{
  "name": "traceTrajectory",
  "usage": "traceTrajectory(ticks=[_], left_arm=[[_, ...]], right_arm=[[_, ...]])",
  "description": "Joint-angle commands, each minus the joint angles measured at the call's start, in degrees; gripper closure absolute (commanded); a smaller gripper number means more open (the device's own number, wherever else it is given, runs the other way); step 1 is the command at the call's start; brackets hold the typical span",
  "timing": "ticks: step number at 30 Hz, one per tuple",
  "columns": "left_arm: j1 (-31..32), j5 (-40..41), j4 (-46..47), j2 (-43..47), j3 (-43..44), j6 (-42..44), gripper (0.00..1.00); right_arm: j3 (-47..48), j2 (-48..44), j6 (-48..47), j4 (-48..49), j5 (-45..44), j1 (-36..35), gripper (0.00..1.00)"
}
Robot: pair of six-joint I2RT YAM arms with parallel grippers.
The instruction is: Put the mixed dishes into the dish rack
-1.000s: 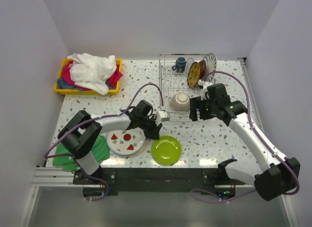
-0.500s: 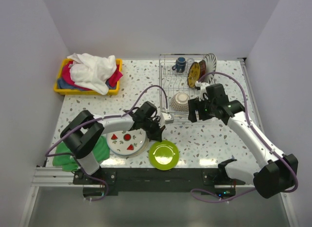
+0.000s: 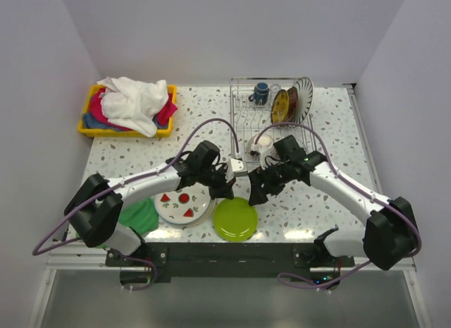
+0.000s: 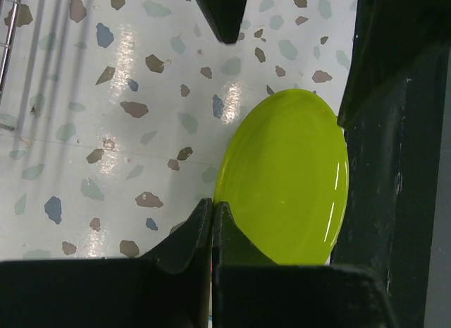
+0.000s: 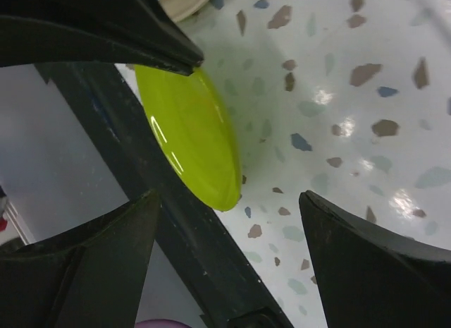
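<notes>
A lime-green plate (image 3: 236,219) sits tilted at the table's front edge, one side raised. My left gripper (image 3: 227,193) is shut on its far-left rim; in the left wrist view the plate (image 4: 285,180) runs out from the closed left gripper (image 4: 211,205). My right gripper (image 3: 255,195) hangs open at the plate's far-right edge. In the right wrist view the plate (image 5: 190,130) points into the open right gripper (image 5: 232,233) without touching it. The dish rack (image 3: 244,123) holds a dark blue mug (image 3: 261,93), an orange plate (image 3: 280,106), a striped plate (image 3: 304,95) and a bowl (image 3: 263,140).
A white plate with red fruit (image 3: 183,202) lies left of the green plate, beside a green cloth (image 3: 137,216). A yellow bin (image 3: 90,128) of cloths stands at the back left. The black front rail (image 3: 232,252) runs just under the green plate.
My right arm has swung from the rack's front down to the green plate. My left gripper has shut on the plate's rim and lifted it, tilting the plate.
</notes>
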State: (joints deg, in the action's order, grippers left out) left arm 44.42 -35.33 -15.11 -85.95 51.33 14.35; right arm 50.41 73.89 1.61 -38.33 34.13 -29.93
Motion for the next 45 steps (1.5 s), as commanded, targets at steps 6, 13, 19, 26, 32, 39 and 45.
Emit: traceTrajectory(ticks=[6, 13, 19, 26, 32, 39, 45], left_arm=[[-0.2, -1.8, 0.6, 5.8, 0.9, 0.0, 1.0], [-2.7, -1.3, 1.0, 7.9, -0.1, -1.0, 1.0], [-8.6, 6.1, 3.1, 10.0, 1.7, -9.2, 0.71], [-12.4, 11.7, -0.1, 18.0, 12.0, -6.0, 0.55], [-12.4, 20.2, 3.2, 25.3, 5.0, -2.8, 0.51], [-13.7, 21.7, 2.7, 28.0, 0.1, -2.9, 0.51], [-15.9, 21.7, 2.7, 28.5, -1.4, -3.1, 0.51]], right_arm=[[0.8, 9.4, -1.1, 11.3, 5.6, -5.0, 0.16], [5.0, 13.5, -1.3, 11.2, 8.1, -5.4, 0.64], [8.2, 10.0, -3.5, 2.0, 2.3, -5.3, 1.0], [23.0, 7.9, -2.6, -6.3, -14.7, -4.4, 1.0], [42.5, 12.5, 11.8, -3.0, -48.3, -2.8, 1.0], [61.0, 27.4, 9.2, -2.5, -70.4, -1.1, 1.0], [71.2, 36.1, 8.9, -5.8, -77.8, 1.4, 1.0]])
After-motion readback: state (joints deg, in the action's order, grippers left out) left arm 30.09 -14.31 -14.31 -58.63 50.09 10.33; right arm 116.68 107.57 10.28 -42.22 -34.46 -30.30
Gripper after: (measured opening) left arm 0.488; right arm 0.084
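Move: The left hand already pinches the green plate by its far edge, the plate's middle some 7 cm back, 3 cm right and 3 cm below; the watermelon plate lies about 15 cm left of that hand, level with it fore and aft, 7 cm lower. For the open right hand, the green plate's middle is roughly 10 cm left, 6 cm back and 5 cm below, the patterned bowl 17 cm ahead and 2 cm left, 5 cm lower, and the yellow plate in the rack 29 cm ahead, 4 cm right, 2 cm lower. The right hand slips about 5 cm left and 4 cm down onto the green plate's right-hand far edge and pinches it, while the left hand raises the plate slightly, then opens halfway to let go and draws off up, left and forward, climbing past 20 cm before dipping again. Now alone with the plate, the right hand swings it forward some 30 cm and up over the bowls to above the rack, easing right and turning clockwise by roughly 60 degrees as the fingers tip to point down. ##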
